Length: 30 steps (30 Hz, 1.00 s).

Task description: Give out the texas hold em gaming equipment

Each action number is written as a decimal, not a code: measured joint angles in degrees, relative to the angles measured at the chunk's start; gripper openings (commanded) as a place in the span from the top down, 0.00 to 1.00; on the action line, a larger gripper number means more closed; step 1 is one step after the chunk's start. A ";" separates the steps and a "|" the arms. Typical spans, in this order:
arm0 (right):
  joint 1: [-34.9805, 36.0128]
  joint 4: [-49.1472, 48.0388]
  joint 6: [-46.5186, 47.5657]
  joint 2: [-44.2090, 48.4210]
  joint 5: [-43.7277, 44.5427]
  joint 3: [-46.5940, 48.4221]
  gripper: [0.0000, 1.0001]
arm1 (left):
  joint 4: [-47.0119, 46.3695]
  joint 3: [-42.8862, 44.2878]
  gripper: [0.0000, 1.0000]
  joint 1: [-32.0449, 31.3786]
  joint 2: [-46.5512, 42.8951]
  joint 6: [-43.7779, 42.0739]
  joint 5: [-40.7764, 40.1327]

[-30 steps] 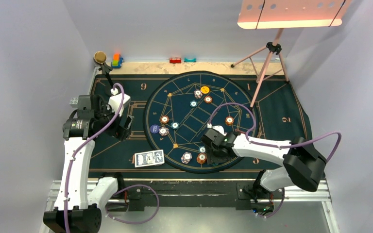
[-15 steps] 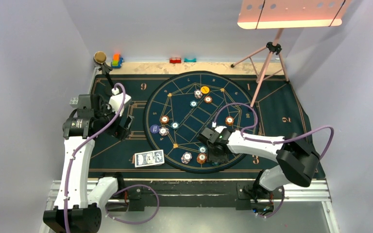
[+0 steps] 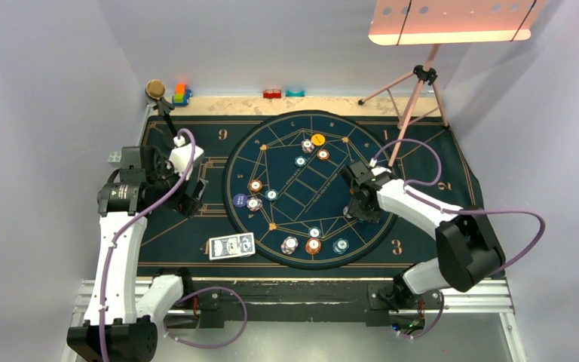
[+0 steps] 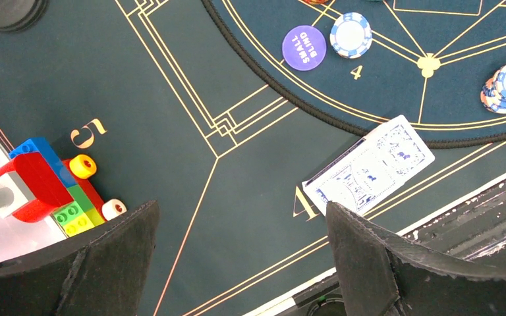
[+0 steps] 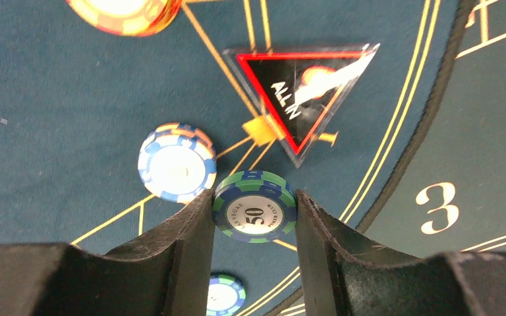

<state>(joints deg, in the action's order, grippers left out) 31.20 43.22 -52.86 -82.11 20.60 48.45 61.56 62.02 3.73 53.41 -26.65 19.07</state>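
Observation:
My right gripper (image 5: pixel 255 212) is shut on a green-and-blue "50" chip (image 5: pixel 255 197), held by its rim above the round mat's (image 3: pixel 286 128) right part. Below it lie a white-blue chip (image 5: pixel 176 162), a black-red "ALL IN" triangle (image 5: pixel 303 92) and a teal chip (image 5: pixel 224 294). In the top view the right gripper (image 3: pixel 361 200) hides the held chip. Several chips are spread on the mat, some near its front edge (image 3: pixel 313 245). A purple small-blind disc (image 4: pixel 304 47) and a blue-backed card stack (image 4: pixel 369 164) lie to the left. My left gripper (image 4: pixel 240 263) hangs open over the table's left side.
Colourful toy blocks (image 4: pixel 53 184) sit by the left gripper, and more blocks (image 3: pixel 181 94) stand at the back left. A pink tripod (image 3: pixel 415 94) stands at the back right. An orange button disc (image 3: pixel 318 139) lies at the mat's far side.
The right arm swung from the mat's front edge back and to the right, its jaws closing on the chip. A teal chip at the front edge is uncovered. The left arm stayed still.

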 measured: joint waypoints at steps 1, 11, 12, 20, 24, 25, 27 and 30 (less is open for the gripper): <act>-1.03 -0.44 0.74 -0.02 0.20 0.07 0.68 | -0.13 0.00 0.00 0.00 0.00 -0.02 0.00; -3.15 -2.64 4.04 -1.84 0.39 -0.59 0.43 | -0.63 -0.09 0.00 0.00 -0.17 -0.20 -0.02; -3.15 -2.75 4.11 -1.84 0.07 -0.74 0.37 | -0.63 -0.09 0.00 0.00 -0.17 -0.20 -0.02; -3.15 -3.10 4.48 -0.13 -2.34 -2.67 0.19 | 0.98 -0.11 0.00 0.00 -0.15 -2.56 2.32; -3.13 -2.21 4.96 4.33 -3.04 -2.62 0.18 | 3.23 -1.90 0.00 -0.55 -0.85 -7.63 6.21; -3.10 -1.73 5.22 5.97 -3.54 -2.38 0.18 | 3.72 -3.02 0.00 -1.42 -1.40 -9.09 6.64; -2.99 -0.90 5.99 9.11 -4.42 -1.14 0.18 | 4.15 -5.75 0.00 -4.92 -2.67 -11.45 6.82; -2.75 -0.61 7.48 12.52 -6.03 1.57 0.18 | 4.04 -10.03 0.00 -11.45 -3.78 -13.94 5.95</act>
<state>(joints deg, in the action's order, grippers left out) 28.45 42.61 -45.39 -69.58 14.57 50.02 65.60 51.99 -7.73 49.63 -40.60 25.02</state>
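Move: The right hand holds the green chip about 2 cm over its spot, 1 cm ahead and 1 cm right; the blue-white chips lie 4 cm ahead and 3 left, the All In marker 4 ahead and 5 right, the orange chips 10 straight ahead. From the open left hand the card deck lies some 7 cm back, 12 right and 19 below; the purple blind button sits 14 cm beyond the deck and 3 right of it. The right hand eases about 1.5 cm rightward and a little forward, sinks as much to the mat between the blue-white chips and the All In marker, opens its fingers to let go of the green chip, then climbs some 7 cm clear with the fingertips tilting outward. Once that hand has let go, the left starts towards the card deck, going back, right and down about 5 cm each way and turning some 25 degrees clockwise, its fingers staying wide open and touching nothing. ##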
